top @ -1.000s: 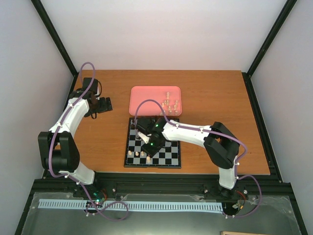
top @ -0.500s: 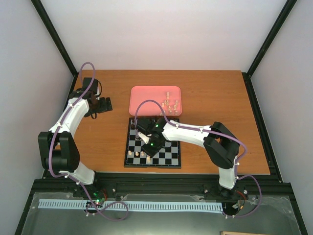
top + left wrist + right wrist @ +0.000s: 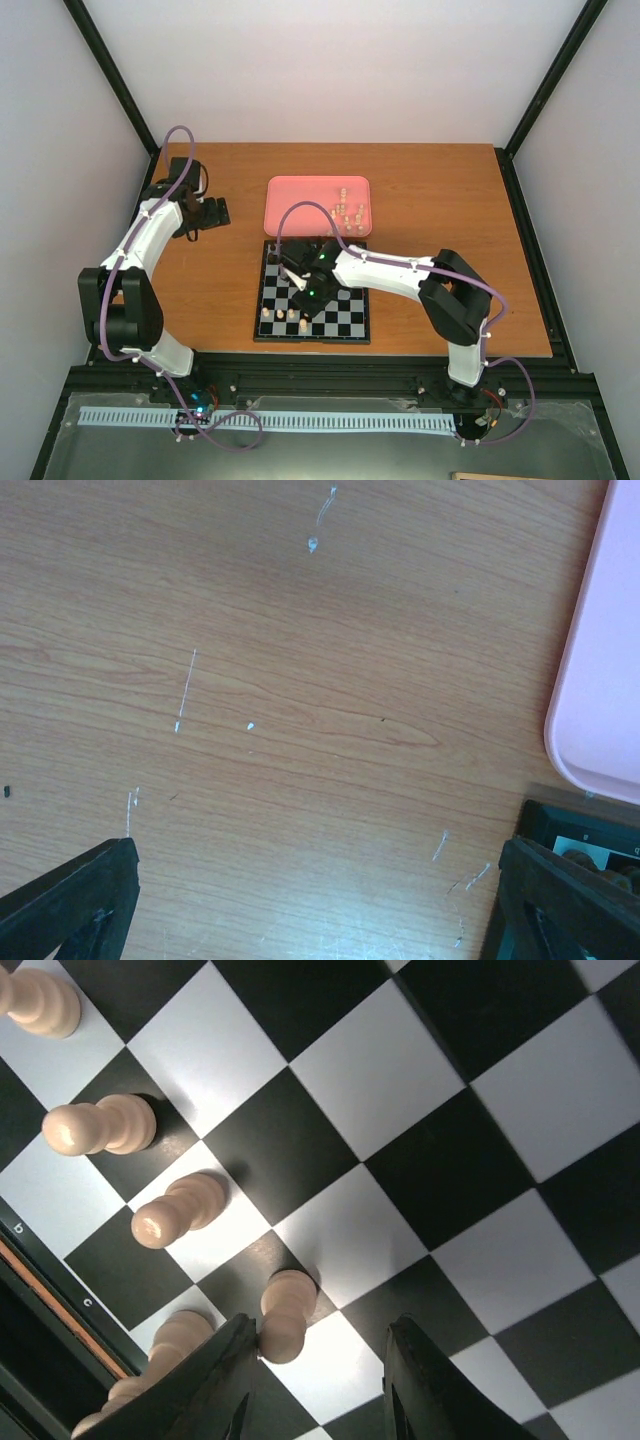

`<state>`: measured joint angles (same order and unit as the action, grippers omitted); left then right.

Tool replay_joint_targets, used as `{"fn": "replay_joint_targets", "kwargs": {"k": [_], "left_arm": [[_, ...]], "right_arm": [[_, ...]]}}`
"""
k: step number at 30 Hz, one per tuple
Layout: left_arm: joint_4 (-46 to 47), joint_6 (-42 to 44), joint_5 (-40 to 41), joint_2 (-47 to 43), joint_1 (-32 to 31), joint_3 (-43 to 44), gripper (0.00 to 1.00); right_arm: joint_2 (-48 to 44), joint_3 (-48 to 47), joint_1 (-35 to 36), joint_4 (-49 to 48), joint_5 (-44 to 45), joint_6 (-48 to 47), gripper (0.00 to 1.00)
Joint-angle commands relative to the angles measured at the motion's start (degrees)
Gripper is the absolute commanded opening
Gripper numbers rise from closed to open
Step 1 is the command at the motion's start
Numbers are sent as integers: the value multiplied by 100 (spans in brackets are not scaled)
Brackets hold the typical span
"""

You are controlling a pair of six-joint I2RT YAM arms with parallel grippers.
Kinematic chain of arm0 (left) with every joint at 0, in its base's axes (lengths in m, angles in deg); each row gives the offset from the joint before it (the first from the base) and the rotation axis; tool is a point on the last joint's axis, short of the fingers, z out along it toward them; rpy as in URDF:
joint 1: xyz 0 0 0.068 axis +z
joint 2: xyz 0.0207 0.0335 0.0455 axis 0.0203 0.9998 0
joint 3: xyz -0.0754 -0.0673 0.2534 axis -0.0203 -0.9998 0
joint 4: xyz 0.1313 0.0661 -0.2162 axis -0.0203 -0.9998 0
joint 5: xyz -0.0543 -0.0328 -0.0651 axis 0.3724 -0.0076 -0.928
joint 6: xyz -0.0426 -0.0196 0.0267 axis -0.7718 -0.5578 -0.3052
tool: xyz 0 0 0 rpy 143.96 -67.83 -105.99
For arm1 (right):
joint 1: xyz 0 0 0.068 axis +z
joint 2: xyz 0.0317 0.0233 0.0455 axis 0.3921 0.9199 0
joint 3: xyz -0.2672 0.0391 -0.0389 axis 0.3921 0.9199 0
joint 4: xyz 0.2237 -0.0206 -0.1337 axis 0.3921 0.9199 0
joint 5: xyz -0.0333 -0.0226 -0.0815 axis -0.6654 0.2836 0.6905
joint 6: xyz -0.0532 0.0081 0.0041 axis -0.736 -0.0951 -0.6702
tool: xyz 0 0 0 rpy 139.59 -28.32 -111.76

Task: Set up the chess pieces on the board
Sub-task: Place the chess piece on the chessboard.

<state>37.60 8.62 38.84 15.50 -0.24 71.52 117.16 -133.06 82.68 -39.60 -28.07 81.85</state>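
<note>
The checkered board (image 3: 340, 318) lies in the middle of the table. Several cream-white pawns stand near its front left edge (image 3: 283, 316). In the right wrist view, pawns stand in a row (image 3: 98, 1128) on the board (image 3: 460, 1170). My right gripper (image 3: 320, 1380) is open just above the board, with one standing pawn (image 3: 287, 1315) touching its left finger. In the top view the right gripper (image 3: 297, 285) is over the board's left half. My left gripper (image 3: 215, 214) is open and empty over bare wood, left of the pink tray.
A pink tray (image 3: 300, 205) behind the board holds several more cream pieces (image 3: 346, 213). The tray's edge (image 3: 600, 680) and the board's corner (image 3: 580, 830) show in the left wrist view. Black frame rails border the table.
The right gripper has shifted slightly over the board's left half. The left arm has not moved.
</note>
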Motion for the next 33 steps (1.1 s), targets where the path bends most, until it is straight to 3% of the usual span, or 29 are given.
{"fn": "replay_joint_targets", "kwargs": {"k": [1, 9, 16, 33], "left_arm": [[6, 47, 27, -24, -37, 276, 100], [2, 42, 20, 1, -36, 304, 100], [11, 43, 23, 25, -37, 308, 100], [-59, 60, 102, 156, -43, 356, 100]], "right_arm": [[-412, -161, -61, 66, 340, 51, 37], [-628, -451, -88, 175, -59, -260, 38], [-616, -694, -449, 321, 104, -46, 40], [101, -163, -651, 107, -69, -228, 39]]}}
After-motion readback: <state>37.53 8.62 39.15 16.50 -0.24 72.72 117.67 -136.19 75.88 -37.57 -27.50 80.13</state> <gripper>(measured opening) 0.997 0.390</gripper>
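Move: The nearest pawns in the pink tray lie roughly 18 cm ahead of the right hand, 5 cm to its right and 3 cm lower. The pawn just placed stands about 1 cm back and 1 cm left, its middle some 2 cm below, between the open fingers; the next pawn is 4 cm left and 1 cm back, and the taller white piece 4 cm back, 1 cm left. From the left hand those tray pawns lie about 26 cm right, level ahead, 12 cm below. Right hand lifts 6 cm off the placed pawn, then goes 5 cm forward and sinks over empty squares, fingers open. ##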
